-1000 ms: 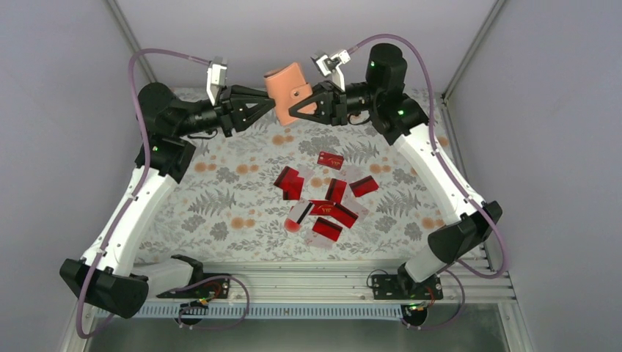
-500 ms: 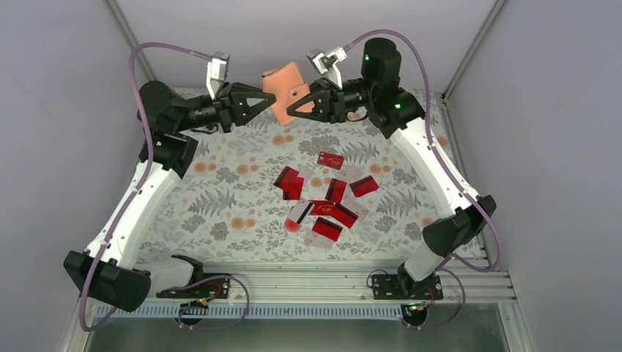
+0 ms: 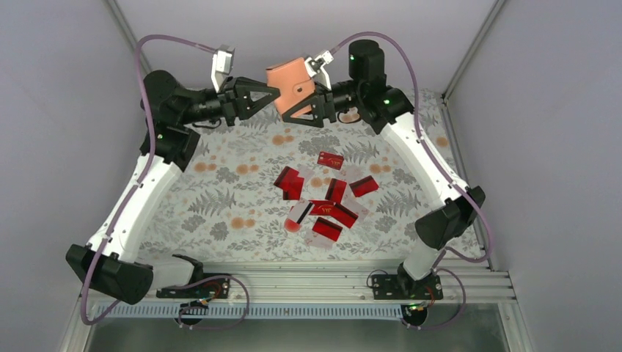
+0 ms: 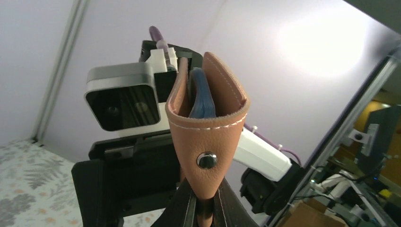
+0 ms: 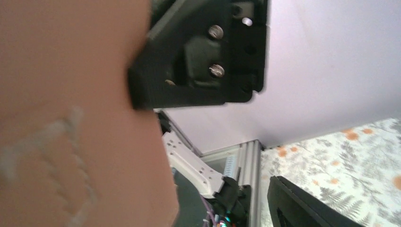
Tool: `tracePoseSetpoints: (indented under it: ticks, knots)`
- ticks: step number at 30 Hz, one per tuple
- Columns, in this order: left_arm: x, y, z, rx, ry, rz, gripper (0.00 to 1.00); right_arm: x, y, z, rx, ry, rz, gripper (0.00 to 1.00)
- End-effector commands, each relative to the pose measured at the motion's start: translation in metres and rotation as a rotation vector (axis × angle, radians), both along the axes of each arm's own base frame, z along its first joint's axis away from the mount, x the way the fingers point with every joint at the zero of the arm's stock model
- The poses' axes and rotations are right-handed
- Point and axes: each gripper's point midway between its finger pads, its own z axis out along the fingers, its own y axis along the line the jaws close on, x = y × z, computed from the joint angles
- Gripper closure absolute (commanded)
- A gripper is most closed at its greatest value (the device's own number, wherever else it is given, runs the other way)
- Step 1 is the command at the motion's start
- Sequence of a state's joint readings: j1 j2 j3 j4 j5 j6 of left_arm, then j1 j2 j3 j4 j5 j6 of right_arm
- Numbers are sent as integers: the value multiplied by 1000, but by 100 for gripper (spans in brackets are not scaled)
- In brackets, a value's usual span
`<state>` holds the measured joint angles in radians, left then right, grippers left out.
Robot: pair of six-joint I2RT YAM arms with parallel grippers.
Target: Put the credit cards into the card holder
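The tan card holder (image 3: pixel 290 79) hangs in the air at the back of the table, between both grippers. My left gripper (image 3: pixel 277 94) is shut on its pointed flap just below the metal stud (image 4: pixel 207 160). In the left wrist view the card holder (image 4: pixel 208 127) gapes upward and shows its blue lining (image 4: pixel 203 97). My right gripper (image 3: pixel 295 104) is open beside the holder's right edge. In the right wrist view the card holder (image 5: pixel 71 118) fills the left side and only one finger (image 5: pixel 293 203) shows. Several red credit cards (image 3: pixel 323 199) lie scattered on the floral mat.
The floral mat (image 3: pixel 220 198) covers the table. One red card (image 3: pixel 331 159) lies apart, nearest the grippers. Grey walls and metal frame posts (image 3: pixel 469 51) enclose the back and sides. The arm bases sit on the rail (image 3: pixel 308 282) at the near edge.
The right gripper has opened off the card holder while the left has closed on its flap. Both wrists and the holder stayed about where they were.
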<state>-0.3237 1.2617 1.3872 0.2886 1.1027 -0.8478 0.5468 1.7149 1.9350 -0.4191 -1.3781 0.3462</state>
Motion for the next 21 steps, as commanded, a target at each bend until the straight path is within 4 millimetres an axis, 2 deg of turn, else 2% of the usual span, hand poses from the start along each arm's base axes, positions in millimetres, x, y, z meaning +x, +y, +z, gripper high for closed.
tracePoseSetpoints:
  ticks: [1, 4, 5, 7, 12, 17, 19, 21]
  knots:
    - [11, 3, 8, 34, -23, 103, 98, 7, 1, -7, -51, 6, -92, 25]
    - [18, 3, 6, 79, -15, 144, 98, 14, -3, -13, -83, -7, -179, 13]
    - [22, 3, 3, 104, 0, 161, 98, 11, -9, -6, -78, -33, -212, 11]
    - [31, 5, -3, 152, 20, 207, 98, 17, -14, -6, -97, -59, -299, 1]
    - [51, 9, -26, 223, 112, 301, 98, 31, -28, -1, -126, -114, -492, 1]
    - [72, 16, -50, 284, 201, 427, 98, 56, -49, -9, -206, -142, -741, 1]
    - [76, 15, -59, 304, 232, 446, 98, 68, -59, -9, -243, -153, -855, 4]
    - [81, 15, -66, 326, 263, 479, 98, 72, -60, -9, -260, -159, -900, 7]
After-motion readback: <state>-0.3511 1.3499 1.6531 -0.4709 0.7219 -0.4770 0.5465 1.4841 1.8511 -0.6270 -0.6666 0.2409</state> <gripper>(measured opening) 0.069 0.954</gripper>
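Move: My left hand pinches the card holder by its left edge; its middle lies about 4 cm to my left hand's right, 1 cm ahead and 1 cm higher. Far below, some 50 cm down, the VIP card lies about 15 cm ahead and 12 cm right of my left hand, the overlapping red cards about 9 cm ahead and level sideways. From my right hand, its already parted fingers around the holder, the holder's middle is roughly 3 cm ahead, 1 cm left and 2 cm up. I back my right hand off the card holder, spreading its fingers from part-open to wide and going about 5 cm forward and as far to the right while it turns some 40 degrees clockwise. My left hand keeps its pinch on the edge and carries the holder about 7 cm forward, then also 5 cm down, turning roughly 20 degrees counter-clockwise and rolling a little. ##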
